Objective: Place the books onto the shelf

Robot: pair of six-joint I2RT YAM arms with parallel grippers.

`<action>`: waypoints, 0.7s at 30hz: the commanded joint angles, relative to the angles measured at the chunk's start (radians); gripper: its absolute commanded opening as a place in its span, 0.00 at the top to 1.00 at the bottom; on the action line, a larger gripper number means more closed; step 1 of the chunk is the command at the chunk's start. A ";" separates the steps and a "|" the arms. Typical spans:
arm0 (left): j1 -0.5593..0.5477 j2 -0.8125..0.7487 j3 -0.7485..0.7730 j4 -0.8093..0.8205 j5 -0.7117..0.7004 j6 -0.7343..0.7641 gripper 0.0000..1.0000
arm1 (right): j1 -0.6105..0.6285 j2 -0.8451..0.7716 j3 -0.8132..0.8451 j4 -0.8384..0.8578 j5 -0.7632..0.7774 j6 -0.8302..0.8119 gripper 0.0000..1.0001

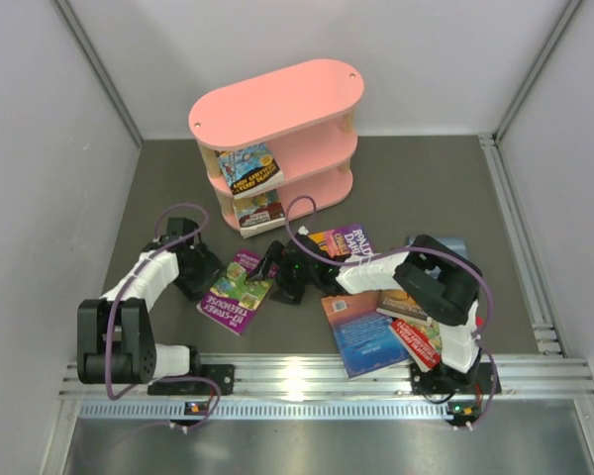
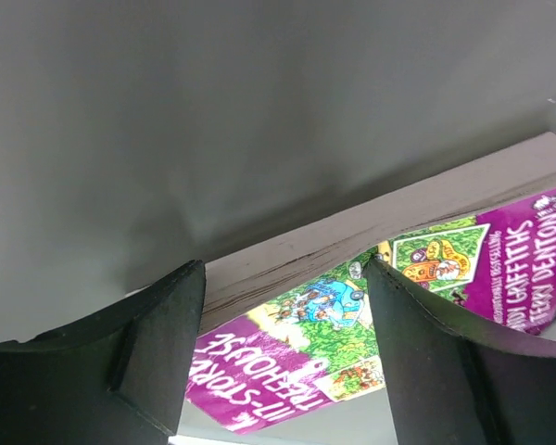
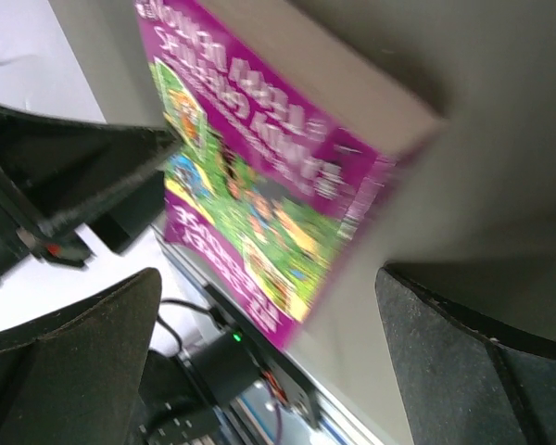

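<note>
A purple book (image 1: 236,290) with a green cover picture lies on the dark table between my two grippers. In the left wrist view that book (image 2: 296,343) shows its page edge and cover just past my open left gripper (image 2: 285,269), at the book's left side (image 1: 206,277). On the book's right side stands my right gripper (image 1: 273,265), jaws wide open (image 3: 267,273), with the book (image 3: 259,176) ahead of them and nothing held. The pink shelf (image 1: 277,94) stands at the back. It carries one book (image 1: 249,168) on its middle board and another (image 1: 260,211) on the lowest.
More books lie right of centre: a purple one (image 1: 346,242), a blue one (image 1: 361,332), a red one (image 1: 416,341) under the right arm. An aluminium rail (image 1: 307,381) runs along the near edge. Grey walls close in on both sides.
</note>
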 commanded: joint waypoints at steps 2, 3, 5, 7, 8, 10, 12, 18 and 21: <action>-0.015 -0.003 -0.114 0.047 0.106 -0.006 0.26 | 0.060 0.128 0.063 -0.115 0.111 0.049 0.00; -0.020 -0.018 -0.123 0.049 0.116 -0.012 0.26 | 0.066 0.144 0.069 -0.104 0.111 0.063 0.00; -0.020 -0.032 -0.158 0.067 0.169 -0.019 0.26 | 0.082 0.180 0.073 -0.078 0.108 0.096 0.00; -0.020 -0.047 -0.178 0.078 0.229 -0.029 0.26 | 0.086 0.193 0.058 -0.024 0.107 0.118 0.02; -0.020 -0.052 -0.197 0.087 0.243 -0.036 0.27 | 0.089 0.194 0.052 -0.014 0.108 0.124 0.07; -0.020 -0.072 -0.212 0.087 0.255 -0.049 0.27 | 0.088 0.187 0.035 0.003 0.114 0.130 0.16; -0.020 -0.084 -0.226 0.101 0.286 -0.056 0.27 | 0.088 0.161 0.015 0.032 0.136 0.136 0.27; -0.022 -0.103 -0.292 0.170 0.427 -0.136 0.28 | 0.092 0.162 0.029 0.128 0.133 0.143 0.34; -0.022 -0.129 -0.306 0.169 0.441 -0.142 0.28 | 0.091 0.159 0.035 0.166 0.127 0.138 0.33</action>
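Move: The purple Treehouse book lies aslant between my hands, its near end angled to the left: its middle is about 7 cm right of my left hand and 2 cm back, and some 8 cm left of my right hand and 2 cm back, slightly below both. From my right hand, the lower-shelf book sits about 16 cm ahead and 2 cm left, and the Roald Dahl book some 17 cm right and 8 cm ahead. My two hands close on the purple book from opposite sides. The left stays nearly still at first, then pushes about 5 cm to the right against the page edge, fingertips swinging right by some 20 degrees. Meanwhile the right eases about 3 cm left, bringing its fingers around the spine and narrowing them by about a third. ##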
